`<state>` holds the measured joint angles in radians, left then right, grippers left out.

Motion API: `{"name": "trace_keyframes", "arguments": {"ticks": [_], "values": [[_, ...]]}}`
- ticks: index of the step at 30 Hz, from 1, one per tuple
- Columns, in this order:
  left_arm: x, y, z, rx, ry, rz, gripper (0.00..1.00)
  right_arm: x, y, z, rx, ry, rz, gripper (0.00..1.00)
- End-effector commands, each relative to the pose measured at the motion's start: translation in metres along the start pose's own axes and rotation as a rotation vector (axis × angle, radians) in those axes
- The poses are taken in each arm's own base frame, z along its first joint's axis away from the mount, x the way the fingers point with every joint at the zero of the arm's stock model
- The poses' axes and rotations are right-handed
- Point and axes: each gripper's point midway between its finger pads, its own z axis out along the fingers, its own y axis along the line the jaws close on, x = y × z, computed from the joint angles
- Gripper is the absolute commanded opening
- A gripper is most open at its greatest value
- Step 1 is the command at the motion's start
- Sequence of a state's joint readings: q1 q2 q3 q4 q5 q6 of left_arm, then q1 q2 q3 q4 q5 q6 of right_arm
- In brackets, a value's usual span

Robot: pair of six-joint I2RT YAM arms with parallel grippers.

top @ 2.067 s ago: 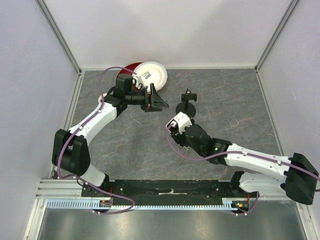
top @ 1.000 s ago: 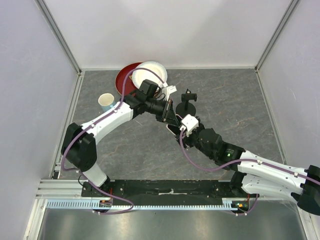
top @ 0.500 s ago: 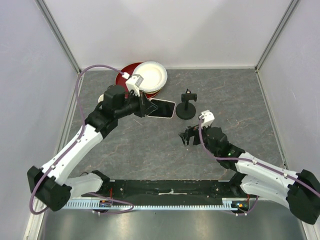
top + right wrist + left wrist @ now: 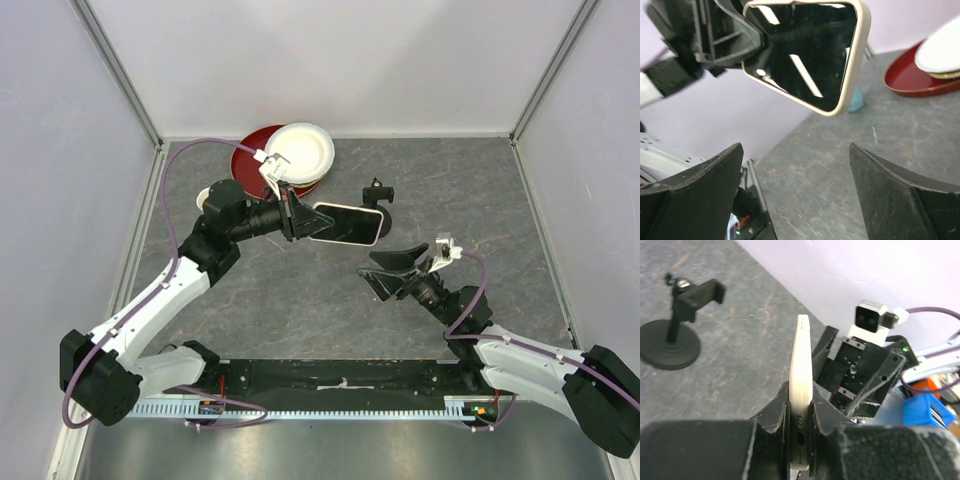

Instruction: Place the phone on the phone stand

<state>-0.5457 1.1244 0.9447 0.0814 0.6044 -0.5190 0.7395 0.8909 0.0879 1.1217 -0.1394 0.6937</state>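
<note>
My left gripper [image 4: 297, 219] is shut on one short end of the phone [image 4: 347, 224], holding it in the air with the black screen up. In the left wrist view the phone [image 4: 801, 371] shows edge-on, its cream rim pinched between my fingers [image 4: 771, 412]. The phone stand [image 4: 378, 189] is just behind the phone's far end, its base hidden there; it stands whole at the upper left of the left wrist view [image 4: 676, 330]. My right gripper [image 4: 386, 272] is open and empty, near and right of the phone, and looks up at the phone [image 4: 810, 50].
A white plate [image 4: 300, 150] lies on a red plate [image 4: 250, 158] at the back left. A pale blue cup [image 4: 857, 97] stands on the table beyond the phone, mostly hidden by the left arm in the top view. Walls enclose three sides.
The left arm has carried the phone a little to the right, in front of the stand. The right arm has risen and turned, jaws wide.
</note>
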Motion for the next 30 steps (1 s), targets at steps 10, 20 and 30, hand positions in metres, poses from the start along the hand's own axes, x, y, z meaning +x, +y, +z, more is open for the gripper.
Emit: {"name": "trace_keyframes", "arguments": {"ticks": [10,20,30], "values": [[-0.012,-0.068,0.000,0.418,0.016,-0.006,0.02,-0.066,0.078,-0.016,-0.331,-0.253,-0.009,0.67],[-0.003,-0.081,0.000,0.515,0.064,-0.020,0.02,-0.082,0.088,-0.023,-0.361,-0.316,-0.004,0.44],[0.006,-0.093,0.000,0.560,0.096,-0.009,0.02,-0.092,0.098,-0.030,-0.400,-0.355,0.019,0.37]]}}
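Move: Just below the phone's near right end, the right hand waits with open fingers. The middle of the phone is about 8 cm ahead of it, 5 cm to its left and 5 cm above. The left hand still pinches the phone's left end; those open fingers are some 8 cm back from it, 11 cm to its right and 5 cm lower. The phone stand is roughly 17 cm ahead of the left hand, 14 cm to its right and 17 cm below. Drawing back about 5 cm, right 4 cm and slightly up, the left hand keeps its pinch and turns some 25 degrees clockwise, swinging the phone's free end back to the right hand. The right hand rises about 6 cm while easing back 3 cm, tilting slightly, and partly closes its fingers around the phone's near right corner, without yet clamping it. ##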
